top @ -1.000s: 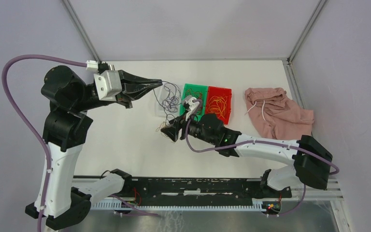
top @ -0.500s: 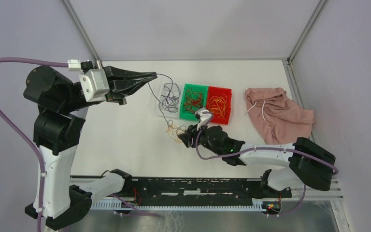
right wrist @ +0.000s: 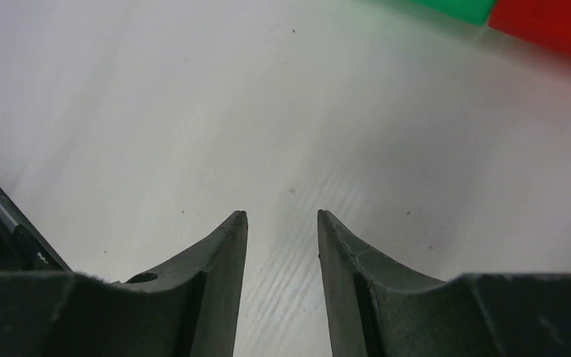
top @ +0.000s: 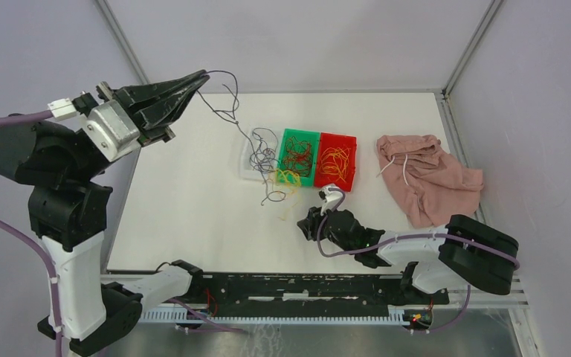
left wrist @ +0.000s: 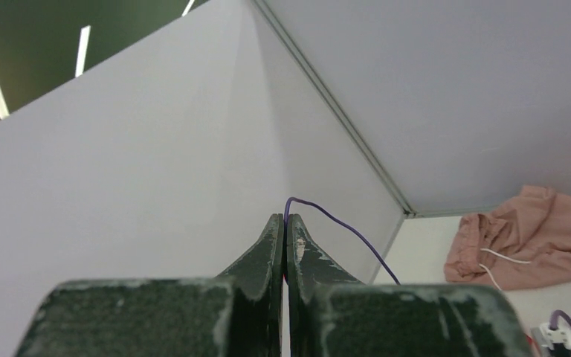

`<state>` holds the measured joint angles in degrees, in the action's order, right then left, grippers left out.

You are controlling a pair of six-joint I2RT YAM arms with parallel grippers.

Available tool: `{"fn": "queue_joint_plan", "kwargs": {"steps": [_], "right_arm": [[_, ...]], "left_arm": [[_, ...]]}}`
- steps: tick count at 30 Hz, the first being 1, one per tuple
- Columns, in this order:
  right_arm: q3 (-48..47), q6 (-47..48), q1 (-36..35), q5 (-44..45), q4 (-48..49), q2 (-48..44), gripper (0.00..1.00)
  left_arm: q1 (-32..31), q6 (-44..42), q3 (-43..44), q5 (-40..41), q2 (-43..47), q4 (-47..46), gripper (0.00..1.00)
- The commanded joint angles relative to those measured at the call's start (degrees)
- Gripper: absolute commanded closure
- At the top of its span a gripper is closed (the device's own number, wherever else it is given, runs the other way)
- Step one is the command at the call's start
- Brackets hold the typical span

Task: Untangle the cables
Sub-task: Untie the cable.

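My left gripper (top: 202,74) is raised high over the table's far left, shut on a dark purple cable (top: 232,115). The cable hangs down in front of the clear tray, to a yellow clump. In the left wrist view the jaws (left wrist: 285,218) meet on that purple cable (left wrist: 342,227). The yellow clump of cables (top: 288,178) hangs in the air, with one dark strand (top: 271,197) trailing from it. My right gripper (top: 305,220) sits low near the table's front, open over bare table (right wrist: 282,214), apart from every cable.
A green bin (top: 300,141) of dark red cables and a red bin (top: 338,143) of yellow-orange cables stand side by side mid-table; their corners show in the right wrist view, green (right wrist: 453,6) and red (right wrist: 557,22). A pink cloth (top: 425,175) with a white drawstring lies at right.
My left gripper rose up and leftward, drawing the purple cable out long. My right gripper backed toward the near edge, away from the yellow clump, its jaws narrowing.
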<state>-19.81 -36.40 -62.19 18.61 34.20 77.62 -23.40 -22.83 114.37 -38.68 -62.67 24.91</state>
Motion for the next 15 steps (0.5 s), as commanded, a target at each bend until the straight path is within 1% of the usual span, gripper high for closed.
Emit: {"fn": "queue_joint_plan", "kwargs": {"steps": [1, 4, 6, 7, 8, 10, 13, 15], "right_arm": [[1.49, -2.32, 0.0, 3.11, 2.57, -0.58, 0.54], [2.54, -2.95, -0.02, 4.18, 0.31, -1.17, 0.56], [3.48, -2.85, 0.02, 4.31, 0.5, -1.6, 0.56], [3.65, -2.38, 0.04, 3.81, 1.02, -2.08, 0.54], [3.49, -1.56, 0.01, 3.04, 1.01, -3.24, 0.48], [0.97, 1.26, 0.05, 1.27, -1.83, -7.79, 0.39], [-6.43, 5.62, 0.02, -2.61, -7.54, -14.78, 0.3], [-13.25, 8.09, 0.01, -6.28, -10.78, -16.98, 0.25]], "left_arm": [[-0.16, -4.46, 4.1, 4.59, -1.14, -4.2, 0.97], [-0.22, -5.89, 4.79, 7.81, -1.6, -6.97, 0.97], [-0.16, -5.98, 4.88, 10.2, -1.79, -9.52, 0.97], [-0.16, -5.74, 5.18, 10.31, -1.95, -9.49, 0.97], [-0.2, -5.66, 5.85, 9.19, -2.19, -8.08, 0.97], [-0.2, -4.22, 6.04, 5.46, -2.27, -4.86, 0.97], [-0.19, -1.3, 1.41, -0.71, 0.17, -3.99, 0.97], [-0.21, -0.42, -1.85, -3.31, 1.8, -3.99, 0.97]]}}
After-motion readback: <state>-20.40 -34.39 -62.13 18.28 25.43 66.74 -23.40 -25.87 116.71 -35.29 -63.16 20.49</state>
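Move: The left hand, high up, holds the dark cable; the yellow tangle on its hanging part is some 40 cm below, about 6 cm ahead and 7 cm to the right. The clear bin lies some 23 cm ahead and level sideways, far below. From the empty right hand the yellow tangle is about 3 cm ahead, 5 cm left and 17 cm up, the green bin roughly 19 cm ahead and 2 cm left, the red bin as far ahead but 9 cm right. Keeping its shut grip on the dark cable, the left hand hoists it about 4.5 cm, drifting slightly left and tipping its fingers up some 10 degrees, then eases down a little. The empty right hand slides about 2 cm right and sinks as much, then turns sharply upward, climbing about 5 cm off the table while its half-open fingers spread wider. ##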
